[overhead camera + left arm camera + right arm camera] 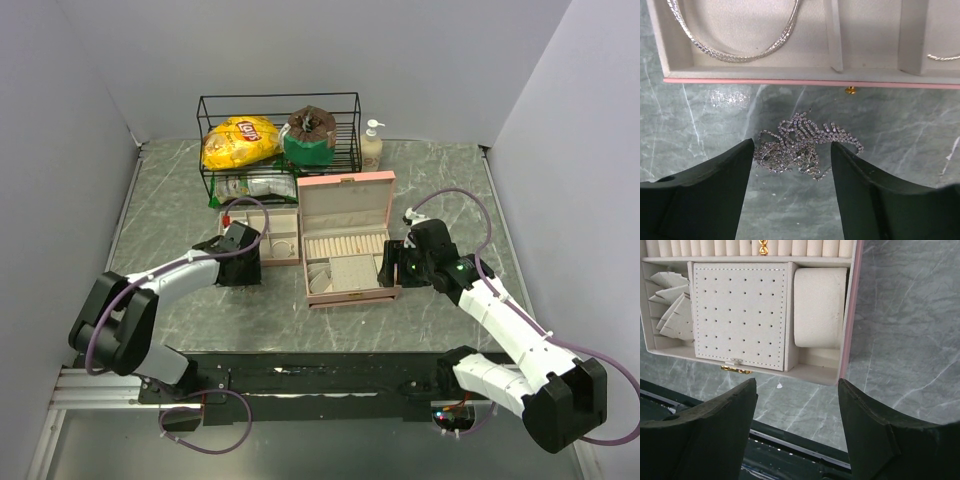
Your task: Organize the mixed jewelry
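Note:
A tangled heap of silver rhinestone chain [805,136] lies on the marble table just in front of the beige compartment tray [790,74]. My left gripper [792,145] is open around the heap, one finger on each side, and grips nothing. In the tray, a silver necklace loop [732,55] fills the left compartment and a thin chain [942,57] shows at the right. My right gripper [797,383] is open and empty over bare table at the front right corner of the pink box [852,315]. A small gold piece [762,247] sits in the box's ring rolls.
The open pink box [345,200] stands mid-table, with the tray [282,258] to its left. Behind them a wire basket [280,100] holds a chip bag and a green bundle, with a pump bottle [372,145] beside it. The dark table edge [790,445] lies below the right gripper.

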Motion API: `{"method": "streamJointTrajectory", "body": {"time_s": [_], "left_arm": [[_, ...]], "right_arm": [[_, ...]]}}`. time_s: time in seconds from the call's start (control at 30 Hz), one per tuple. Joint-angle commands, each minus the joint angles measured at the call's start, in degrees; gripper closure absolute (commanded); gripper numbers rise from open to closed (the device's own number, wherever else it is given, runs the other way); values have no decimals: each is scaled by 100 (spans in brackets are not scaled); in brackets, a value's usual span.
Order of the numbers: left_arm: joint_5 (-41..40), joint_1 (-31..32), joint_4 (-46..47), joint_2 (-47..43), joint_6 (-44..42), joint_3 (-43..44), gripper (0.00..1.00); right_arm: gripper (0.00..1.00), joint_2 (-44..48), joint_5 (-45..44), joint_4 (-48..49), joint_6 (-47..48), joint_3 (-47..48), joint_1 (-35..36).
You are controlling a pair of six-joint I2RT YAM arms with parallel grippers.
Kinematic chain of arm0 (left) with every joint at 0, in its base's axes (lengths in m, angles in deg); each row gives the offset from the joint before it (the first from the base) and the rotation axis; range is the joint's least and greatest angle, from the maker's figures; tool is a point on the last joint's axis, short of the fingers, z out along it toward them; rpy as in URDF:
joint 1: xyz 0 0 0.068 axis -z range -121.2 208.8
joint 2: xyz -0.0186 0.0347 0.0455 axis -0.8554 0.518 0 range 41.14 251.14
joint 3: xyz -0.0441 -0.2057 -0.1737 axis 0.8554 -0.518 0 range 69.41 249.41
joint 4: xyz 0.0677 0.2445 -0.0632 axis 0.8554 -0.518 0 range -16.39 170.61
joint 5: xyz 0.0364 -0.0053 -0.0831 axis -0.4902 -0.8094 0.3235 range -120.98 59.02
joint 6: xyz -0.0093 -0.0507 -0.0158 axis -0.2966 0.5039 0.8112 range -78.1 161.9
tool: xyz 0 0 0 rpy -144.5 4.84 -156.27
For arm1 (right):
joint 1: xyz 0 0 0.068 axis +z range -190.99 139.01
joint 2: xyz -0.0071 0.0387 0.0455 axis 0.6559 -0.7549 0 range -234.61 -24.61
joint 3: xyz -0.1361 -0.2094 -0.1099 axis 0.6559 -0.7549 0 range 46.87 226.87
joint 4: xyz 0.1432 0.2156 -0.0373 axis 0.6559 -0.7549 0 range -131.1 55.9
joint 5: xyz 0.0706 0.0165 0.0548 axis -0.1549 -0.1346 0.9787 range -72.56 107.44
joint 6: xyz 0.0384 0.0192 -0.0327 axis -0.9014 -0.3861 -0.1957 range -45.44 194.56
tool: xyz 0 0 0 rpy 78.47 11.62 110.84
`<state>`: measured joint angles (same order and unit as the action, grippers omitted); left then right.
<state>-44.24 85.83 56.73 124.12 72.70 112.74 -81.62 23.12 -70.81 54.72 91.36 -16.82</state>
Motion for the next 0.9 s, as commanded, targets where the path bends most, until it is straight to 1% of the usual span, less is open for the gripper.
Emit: {"method": "streamJointTrajectory", "body": {"time_s": [0.0, 0.1, 0.13, 0.2, 0.23, 0.37, 0.4, 0.43, 0.53, 0.6, 0.7, 0.73, 0.8, 0.83, 0.87], "left_arm": [[42, -13, -117, 78, -75, 272, 34], [148, -13, -99, 60, -110, 272, 38], [191, -13, -108, 87, -127, 298, 42], [227, -13, -178, 244, -154, 360, 44], [236, -13, -187, 306, -163, 404, 48], [244, -13, -240, 535, -163, 483, 52], [253, -4, -257, 570, -163, 483, 52], [236, -4, -258, 579, -163, 492, 49], [262, 4, -266, 632, -163, 510, 46], [262, 31, -310, 728, -172, 536, 43], [210, 180, -345, 877, -180, 615, 45], [122, 224, -424, 921, -163, 676, 49], [60, 391, -460, 974, -136, 720, 54], [34, 426, -503, 1001, -128, 747, 60], [34, 470, -539, 1001, -110, 764, 62]], "right_arm": [[27, 85, -5, 41, 85, -2, 27], [27, 41, 4, 67, 76, -19, 27], [27, 24, 13, 76, 76, -28, 36], [27, -11, 13, 76, 94, -37, 27], [27, -29, 13, 76, 103, -28, 27], [27, -47, 4, 50, 120, 7, 36], [27, -47, 4, 24, 120, 16, 27], [27, -55, 4, 15, 129, 16, 36], [26, -12, -5, 15, 129, -2, 10], [26, -20, 4, 6, 120, -28, 36], [26, -47, 22, -12, 111, -28, 36], [26, -47, 22, -3, 103, -19, 36], [26, -29, 30, -3, 103, -37, 36], [26, -29, 30, -3, 94, -37, 27], [26, -29, 30, -12, 85, -37, 27]]}}
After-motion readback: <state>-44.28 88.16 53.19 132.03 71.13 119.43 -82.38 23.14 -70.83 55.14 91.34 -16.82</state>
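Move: Just under the left fingertips, which already straddle it, lies the silver chain pile, about 2 cm below the hand and barely 1 cm ahead. The pink divided tray is centred some 9 cm ahead and 3 cm to the right; the open jewelry box sits roughly 22 cm to the right and 2 cm farther out than the hand. From the right hand the chain pile is about 27 cm to the left, level fore and aft, 12 cm below. Closing on the silver chain pile, the left fingers narrow from about two-thirds open to under half, with a slight reopening along the way. The hand eases about 1.5 cm right, towards the jewelry box side, and sinks and creeps forward by nearly 1 cm each, its tips coming to pinch into the chains and drag them along. ##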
